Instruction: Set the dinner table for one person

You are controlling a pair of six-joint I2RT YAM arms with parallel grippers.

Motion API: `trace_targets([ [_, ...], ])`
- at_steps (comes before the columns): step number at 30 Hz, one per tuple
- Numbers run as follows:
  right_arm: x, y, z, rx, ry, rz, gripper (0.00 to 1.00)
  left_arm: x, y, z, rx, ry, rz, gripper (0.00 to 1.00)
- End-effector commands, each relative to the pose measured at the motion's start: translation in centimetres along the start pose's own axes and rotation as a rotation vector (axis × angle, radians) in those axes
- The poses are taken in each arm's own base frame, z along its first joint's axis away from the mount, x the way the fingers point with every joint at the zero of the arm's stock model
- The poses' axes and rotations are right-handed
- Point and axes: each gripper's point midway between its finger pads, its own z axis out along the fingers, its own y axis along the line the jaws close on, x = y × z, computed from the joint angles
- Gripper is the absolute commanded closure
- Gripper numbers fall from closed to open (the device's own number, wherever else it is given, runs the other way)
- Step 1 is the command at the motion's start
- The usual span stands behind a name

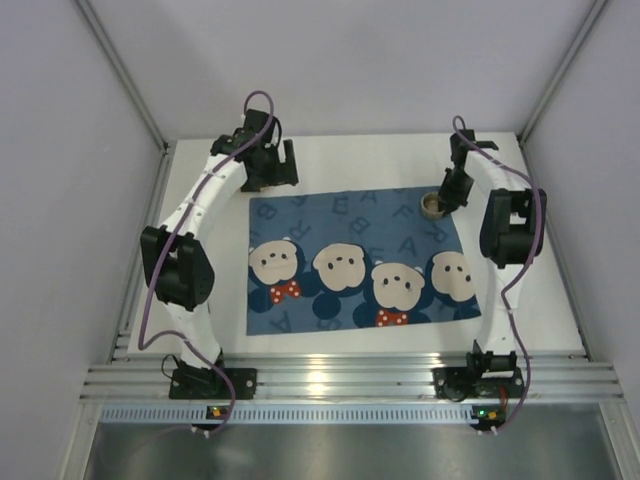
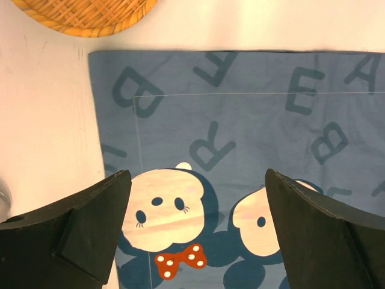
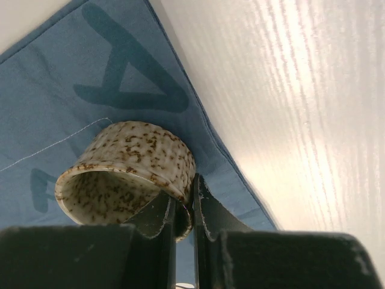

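The white dinner table (image 1: 380, 160) carries a blue bear-printed placemat (image 1: 355, 262). My right gripper (image 1: 452, 192) is shut on the rim of a small brown-speckled cup (image 1: 432, 205) at the mat's far right corner. In the right wrist view the fingers (image 3: 207, 211) pinch the cup's wall (image 3: 138, 150), which stands just inside the mat's edge (image 3: 54, 90). My left gripper (image 1: 272, 168) hovers at the mat's far left corner. In the left wrist view it (image 2: 197, 177) is open and empty above the bear faces (image 2: 165, 208).
A woven straw basket or plate (image 2: 87, 15) lies on the table just past the mat's far left corner; the left arm hides it in the top view. Grey walls close in the table on three sides. An aluminium rail (image 1: 340, 380) runs along the near edge.
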Motion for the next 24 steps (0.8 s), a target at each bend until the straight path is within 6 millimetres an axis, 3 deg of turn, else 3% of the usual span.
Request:
trace_targets([
  [1,-0.8,1.6,0.1,-0.006,-0.038,-0.021,1.0,-0.7,1.1,-0.6,0.037,-0.022,-0.057,0.02],
  [5,-0.7,2.3,0.1,-0.049,-0.037,-0.009,1.0,-1.0,4.1,0.5,0.029,-0.014,-0.135,0.02],
  [6,-0.7,2.4,-0.2,-0.055,-0.041,-0.005,1.0,-1.4,5.4,0.6,0.011,-0.016,-0.162,0.02],
  [9,-0.5,2.9,-1.4,-0.095,-0.05,0.002,1.0,-2.3,7.0,0.6,-0.008,-0.029,-0.185,0.02],
  [13,-0.8,3.6,-3.9,-0.151,-0.091,0.02,1.0,-2.5,7.9,0.6,-0.02,-0.031,-0.192,0.02],
  [16,-0.4,5.7,-4.3,-0.275,-0.082,0.019,1.0,-2.2,8.4,0.9,-0.03,-0.021,-0.199,0.02],
  [17,0.7,6.5,-3.8,-0.329,-0.039,0.015,1.0,-2.3,8.5,1.0,-0.03,-0.021,-0.2,0.02],
  [19,1.1,7.3,-2.9,-0.363,-0.021,0.015,1.0,-2.4,8.8,1.1,-0.035,-0.021,-0.211,0.02],
  [24,2.9,7.3,0.1,-0.331,0.042,0.01,1.0,-2.6,9.9,2.0,-0.052,-0.018,-0.245,0.03],
])
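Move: About 13 cm ahead of the open left hand and 9 cm to its left, roughly 18 cm below, lies the wicker plate; the spoon is some 21 cm back and 21 cm left, and the mat's middle 17 cm back and 20 cm right. The right hand already pinches the cup's right wall, the cup's middle about 4 cm left of it; from this hand the mat's middle lies some 17 cm back and 27 cm left. Dragging the cup leftward over the mat, the right hand keeps its shut grip on the wall and travels about 6 cm, slowly at first, nearly level, rolling its left side up some 15 degrees. Meanwhile the left hand swings about 9 cm left, sinks slightly and turns a little counter-clockwise until the plate is ahead of it, fingers staying wide open, then all but stops. ##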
